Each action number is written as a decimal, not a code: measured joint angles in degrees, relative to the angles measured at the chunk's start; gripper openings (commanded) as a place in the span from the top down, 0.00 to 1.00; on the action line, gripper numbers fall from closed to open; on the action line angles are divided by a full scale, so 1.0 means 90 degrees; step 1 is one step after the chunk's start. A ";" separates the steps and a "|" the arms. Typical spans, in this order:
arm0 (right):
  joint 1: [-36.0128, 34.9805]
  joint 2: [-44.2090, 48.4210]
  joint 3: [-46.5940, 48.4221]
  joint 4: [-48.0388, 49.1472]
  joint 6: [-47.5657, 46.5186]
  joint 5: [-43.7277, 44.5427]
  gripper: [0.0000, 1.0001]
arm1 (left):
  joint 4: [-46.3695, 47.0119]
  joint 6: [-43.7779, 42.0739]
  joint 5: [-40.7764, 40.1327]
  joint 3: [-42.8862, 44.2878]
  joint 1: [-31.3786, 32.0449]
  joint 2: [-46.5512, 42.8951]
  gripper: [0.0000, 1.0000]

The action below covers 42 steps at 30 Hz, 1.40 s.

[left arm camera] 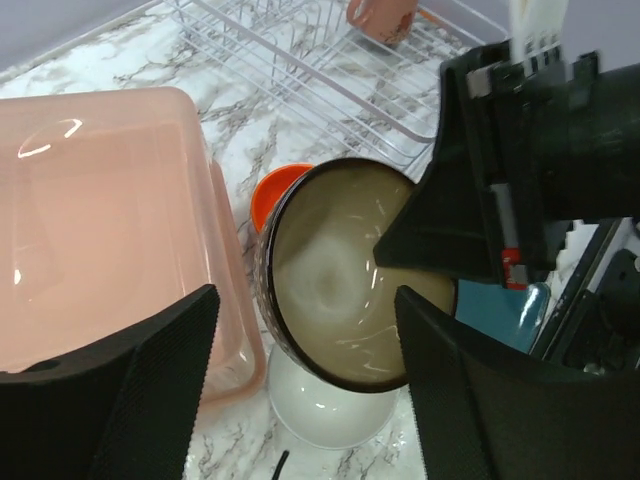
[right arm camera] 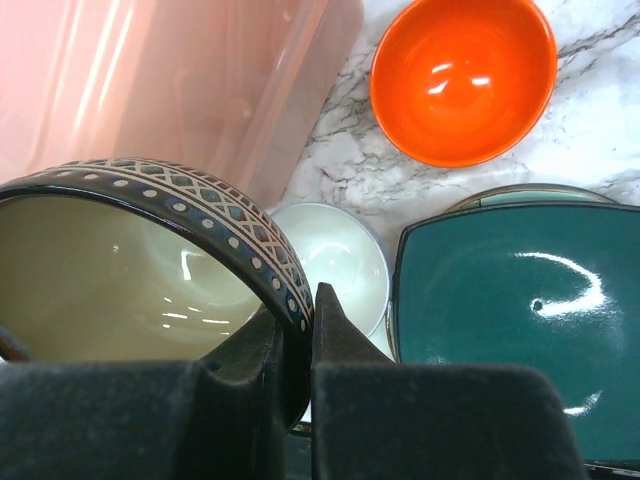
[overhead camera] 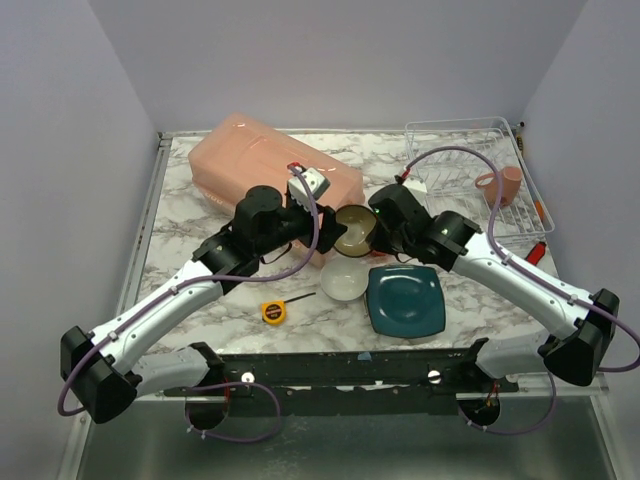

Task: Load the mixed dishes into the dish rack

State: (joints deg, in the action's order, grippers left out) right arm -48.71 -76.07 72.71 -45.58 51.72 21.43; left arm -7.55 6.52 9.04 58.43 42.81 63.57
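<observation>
A dark bowl [overhead camera: 353, 228] with a tan inside and a patterned outer band [right arm camera: 130, 260] hangs tilted above the table. My right gripper [right arm camera: 305, 310] is shut on its rim, one finger inside and one outside. My left gripper [left arm camera: 305, 300] is open, its fingers [left arm camera: 150, 390] on either side of the same bowl [left arm camera: 340, 280]. Under it sits a white bowl [overhead camera: 342, 280]. An orange bowl [right arm camera: 462, 78] lies behind. The teal square plate [overhead camera: 405, 300] rests on a pale-green plate rim [right arm camera: 530, 193]. The pinkish mug [overhead camera: 505, 185] is in the wire dish rack [overhead camera: 470, 170].
A big pink plastic tub [overhead camera: 270, 165] lies at the back left, close to the left gripper [overhead camera: 318, 222]. A yellow tape measure [overhead camera: 273, 311] sits near the front. A red-handled tool [overhead camera: 537, 250] lies beside the rack's front right corner.
</observation>
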 measured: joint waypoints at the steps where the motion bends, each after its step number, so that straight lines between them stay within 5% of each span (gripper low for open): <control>1: -0.0015 0.0000 0.0061 -0.0051 0.0010 0.0100 1.00 | -0.0002 -0.0034 -0.0027 0.0000 0.0024 0.0039 0.36; 20: -0.0503 -0.0002 0.0345 -0.0085 -0.0328 0.0454 1.00 | -0.0605 -0.0435 -0.0937 0.0296 0.0301 0.0593 0.63; 25: -0.0590 -0.0010 0.0427 -0.0090 -0.0423 0.0461 1.00 | -0.0588 -0.0430 -0.1066 0.0384 0.0364 0.0646 0.98; 27: -0.0639 -0.0010 0.0440 -0.0061 -0.0425 0.0474 1.00 | -0.0576 -0.0386 -0.1180 0.0415 0.0355 0.0646 1.00; 28: -0.0663 -0.0012 0.0440 -0.0010 -0.0432 0.0478 0.91 | -0.0585 -0.0398 -0.1231 0.0423 0.0340 0.0646 1.00; 31: -0.0675 -0.0010 0.0440 0.0061 -0.0619 0.0432 0.42 | -0.0588 -0.0430 -0.1294 0.0420 0.0340 0.0629 1.00; 35: -0.0665 0.0112 0.0440 0.0287 -0.0855 0.0255 0.15 | -0.0656 -0.0522 -0.1120 0.0180 0.0330 0.0435 1.00; 42: -0.0665 0.0355 0.0347 0.0299 -0.1098 -0.0044 0.08 | -0.0763 -0.0270 -0.0299 0.0002 0.0117 -0.0029 1.00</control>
State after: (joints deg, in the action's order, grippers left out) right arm -54.70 -72.88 75.83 -42.89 41.85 21.04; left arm -14.41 4.10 6.35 58.46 43.86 63.31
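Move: The brown bowl hangs from the right fingers by its rim, its middle about 4 cm to that hand's left and 1 cm ahead; the waiting left gripper is some 9 cm left, 1 cm back and 6 cm higher. From the left hand the bowl's middle is about 5 cm right, 2 cm ahead and 7 cm below. On the table, roughly 16 cm under the right hand, are the white bowl 4 cm ahead and 4 cm left, and the orange bowl 13 cm ahead, 5 cm right. Down about 3 cm and slightly forward goes the open left hand, rolling some 10 degrees, to close its fingers on the brown bowl's near-side rim while the right hand brings the bowl left and up to it. With the left grip shut, the right fingers open wide and let go, still edging up, and the left hand draws back a little with the bowl. ##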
